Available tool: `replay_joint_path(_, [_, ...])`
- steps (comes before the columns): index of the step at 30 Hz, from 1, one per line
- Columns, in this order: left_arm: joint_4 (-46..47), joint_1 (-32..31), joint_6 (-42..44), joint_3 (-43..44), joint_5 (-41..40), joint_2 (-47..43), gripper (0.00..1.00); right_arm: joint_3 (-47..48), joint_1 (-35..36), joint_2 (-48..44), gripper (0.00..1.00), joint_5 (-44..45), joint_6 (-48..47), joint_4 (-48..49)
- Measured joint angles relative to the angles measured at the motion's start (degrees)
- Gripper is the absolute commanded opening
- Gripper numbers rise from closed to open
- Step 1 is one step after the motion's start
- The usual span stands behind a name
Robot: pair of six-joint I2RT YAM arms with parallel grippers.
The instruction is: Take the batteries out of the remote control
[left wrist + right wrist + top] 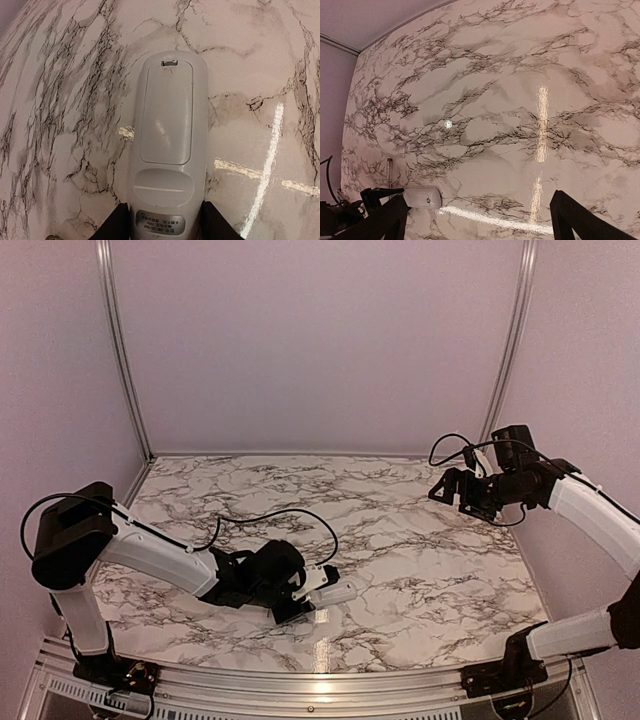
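Note:
The white remote control (167,130) lies back side up on the marble table, its battery cover closed with the latch (169,62) at the far end. The batteries are hidden. My left gripper (165,209) is shut on the remote's near end, and both black fingers press its sides by the grey label (160,220). From above, the remote (335,592) sticks out to the right of the left gripper (297,606), low over the table's front middle. My right gripper (450,488) hangs open and empty high at the right; its wrist view shows the remote (422,198) far below.
A black cable (290,515) loops over the table behind the left arm. A thin pale stick (389,171) lies on the marble near the left gripper. Pale walls with metal rails (122,350) close the back and sides.

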Motion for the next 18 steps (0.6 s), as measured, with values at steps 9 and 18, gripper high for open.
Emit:
replay_joint_path(9, [-3.4,0.1,1.1,1.0,-2.8,-1.2,0.41,-0.6,3.5,0.5,0.98,0.1,0.7,0.0])
replay_joint_path(18, [-7.0,0.1,1.4,2.7,-3.6,-6.0,0.41,-1.5,11.7,6.6,0.98,-2.3,3.2,3.5])
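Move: The remote control is already pinched near its end in my left hand, its middle roughly 3 cm ahead and 6 cm to the right of that hand, a little below; the battery cover sits about 4 cm ahead and 8 cm right. The screwdriver lies some 8 cm to the left of the left hand and 5 cm farther out. From my empty right hand the remote's middle is about 27 cm left, 8 cm back and 19 cm down. I keep the remote's end pinched in my left hand and, after easing it about 1 cm forward, raise it some 4 cm. Meanwhile my right hand sets off towards the remote with fingers wide open, swinging about 7 cm left and sinking 4 cm while drawing back slightly, turning some 10 degrees counter-clockwise and tipping down a little; it touches nothing yet. ##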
